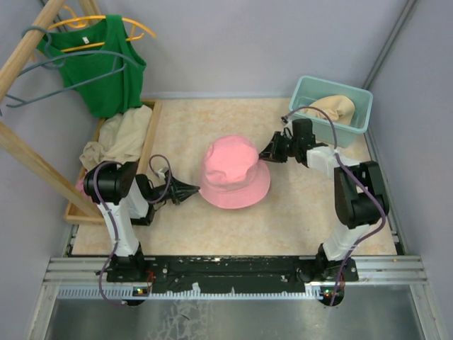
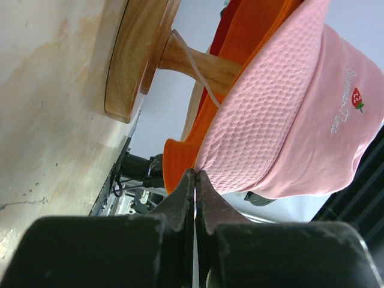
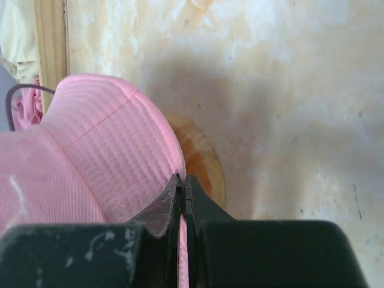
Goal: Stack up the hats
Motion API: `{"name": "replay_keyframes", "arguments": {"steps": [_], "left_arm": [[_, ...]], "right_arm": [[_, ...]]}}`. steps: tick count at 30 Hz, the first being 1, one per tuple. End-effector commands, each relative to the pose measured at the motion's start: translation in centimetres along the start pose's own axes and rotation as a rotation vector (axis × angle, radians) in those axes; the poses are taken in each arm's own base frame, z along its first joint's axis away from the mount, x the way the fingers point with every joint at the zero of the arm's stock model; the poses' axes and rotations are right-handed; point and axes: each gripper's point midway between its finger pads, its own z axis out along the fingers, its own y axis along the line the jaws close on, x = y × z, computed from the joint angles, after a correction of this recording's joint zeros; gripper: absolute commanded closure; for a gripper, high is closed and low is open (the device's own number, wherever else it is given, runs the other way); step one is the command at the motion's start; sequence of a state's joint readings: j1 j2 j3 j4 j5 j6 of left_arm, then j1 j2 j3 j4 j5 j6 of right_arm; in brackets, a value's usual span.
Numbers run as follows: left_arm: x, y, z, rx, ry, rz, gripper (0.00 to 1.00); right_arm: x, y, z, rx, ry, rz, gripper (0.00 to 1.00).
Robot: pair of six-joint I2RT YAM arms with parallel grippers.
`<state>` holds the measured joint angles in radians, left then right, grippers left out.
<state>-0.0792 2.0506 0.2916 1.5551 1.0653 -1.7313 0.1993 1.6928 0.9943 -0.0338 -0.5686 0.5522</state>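
Observation:
The pink hat sits in the middle of the table on a wooden stand. Under it show the orange hat and the red hat. My left gripper is shut on the pink hat's left brim edge, which comes to a point at the tips of the left gripper. My right gripper is shut on the right brim. In the right wrist view, fabric of the pink hat shows between the jaws of the right gripper. The beige hat lies in a teal bin.
The teal bin stands at the back right. A wooden tray with beige cloth lies at the left. A green tank top hangs on a wooden rack in the back left corner.

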Motion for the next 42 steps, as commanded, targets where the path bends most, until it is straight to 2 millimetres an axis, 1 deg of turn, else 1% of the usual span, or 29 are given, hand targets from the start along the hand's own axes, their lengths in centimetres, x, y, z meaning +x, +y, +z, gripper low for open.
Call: {"name": "replay_keyframes", "arguments": {"steps": [1, 4, 7, 11, 13, 15, 16, 17, 19, 20, 23, 25, 27, 29, 30, 32, 33, 34, 35, 37, 38, 40, 41, 42], "left_arm": [[2.1, -0.5, -0.3, 0.056, 0.016, 0.095, 0.99], [3.0, -0.2, 0.3, 0.048, 0.036, 0.083, 0.97], [3.7, 0.5, 1.1, 0.033, 0.052, 0.069, 0.97], [4.3, 1.6, 1.9, 0.007, 0.048, 0.046, 0.97], [4.4, 1.8, 1.9, 0.002, 0.040, 0.043, 0.96], [4.4, 1.3, 1.8, 0.016, 0.024, 0.057, 0.93], [4.4, 1.0, 1.7, 0.025, 0.019, 0.066, 0.89], [4.5, 0.7, 1.7, 0.033, 0.015, 0.075, 0.86], [4.4, 0.2, 1.6, 0.045, 0.004, 0.080, 0.83], [4.4, 0.1, 1.4, 0.049, -0.002, 0.081, 0.80], [4.2, -0.1, 0.9, 0.053, -0.033, 0.077, 0.75], [4.0, -0.1, 0.4, 0.055, -0.056, 0.075, 0.75], [3.6, -0.2, -0.2, 0.062, -0.094, 0.075, 0.74], [3.0, -0.6, -0.9, 0.076, -0.134, 0.089, 0.74], [2.7, -0.9, -1.3, 0.084, -0.152, 0.097, 0.74], [2.0, -1.4, -1.8, 0.098, -0.186, 0.116, 0.74], [1.6, -1.4, -1.9, 0.097, -0.197, 0.121, 0.74], [1.3, -1.5, -1.9, 0.098, -0.206, 0.128, 0.74], [1.1, -1.7, -1.9, 0.100, -0.212, 0.139, 0.74], [0.6, -2.2, -1.7, 0.106, -0.224, 0.166, 0.74], [0.2, -2.5, -1.5, 0.104, -0.227, 0.189, 0.75], [-0.6, -3.0, -0.9, 0.077, -0.224, 0.235, 0.75], [-1.1, -3.1, -0.6, 0.051, -0.228, 0.259, 0.75], [-1.8, -3.3, -0.2, 0.016, -0.231, 0.287, 0.74]], "right_arm": [[-3.2, -1.7, 1.9, 0.117, -0.051, -0.041, 1.00], [-5.6, -0.7, 2.8, 0.116, -0.072, -0.068, 1.00], [-7.5, 0.0, 3.5, 0.109, -0.085, -0.081, 1.00], [-8.4, 0.3, 4.2, 0.107, -0.079, -0.093, 1.00], [-8.6, 0.5, 4.1, 0.106, -0.077, -0.103, 0.99], [-8.4, 0.7, 3.6, 0.104, -0.076, -0.112, 0.92], [-8.2, 0.8, 3.3, 0.103, -0.076, -0.114, 0.88], [-8.0, 0.9, 3.0, 0.101, -0.077, -0.115, 0.83], [-7.9, 1.0, 2.3, 0.103, -0.089, -0.117, 0.69], [-7.8, 0.9, 2.1, 0.106, -0.096, -0.115, 0.64], [-7.7, 0.6, 1.4, 0.107, -0.107, -0.098, 0.58], [-8.0, 0.3, 0.8, 0.106, -0.120, -0.086, 0.56], [-8.5, 0.4, -0.2, 0.108, -0.140, -0.080, 0.56], [-9.2, 1.0, -1.6, 0.108, -0.162, -0.085, 0.55], [-9.7, 1.6, -2.3, 0.109, -0.175, -0.096, 0.54], [-11.0, 3.6, -4.2, 0.095, -0.217, -0.126, 0.51], [-11.6, 4.2, -4.8, 0.100, -0.233, -0.139, 0.49], [-12.5, 5.4, -6.2, 0.100, -0.266, -0.161, 0.48], [-13.4, 6.1, -7.3, 0.112, -0.294, -0.178, 0.45], [-15.4, 6.9, -9.4, 0.155, -0.354, -0.204, 0.40], [-16.4, 7.0, -10.4, 0.180, -0.382, -0.210, 0.37], [-18.5, 6.6, -12.6, 0.248, -0.446, -0.210, 0.32], [-19.4, 6.1, -13.6, 0.294, -0.476, -0.210, 0.30], [-20.0, 5.1, -14.5, 0.366, -0.488, -0.200, 0.26]]}}
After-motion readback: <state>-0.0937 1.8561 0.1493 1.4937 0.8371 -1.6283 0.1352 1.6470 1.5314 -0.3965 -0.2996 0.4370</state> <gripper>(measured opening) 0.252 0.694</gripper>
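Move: Both hands already pinch the pink hat's brim. Its middle is about 4 cm ahead of the left hand, 10 cm to its right and some 5 cm higher; from the right hand it is about 4 cm back, 7 cm left and 4 cm higher. The orange hat sits just beneath it, about 2 cm lower. The teal bin stands some 12 cm ahead and 19 cm right of the right hand, about 4 cm lower. Forward and slightly left, the right hand draws the pinched brim about 7 cm, then opens, dips, edges right and climbs about 16 cm clear, tips tilting up. Meanwhile the left hand takes its side of the brim some 4 cm right and 2 cm back, opens a quarter and swings back left and forward, letting go. ##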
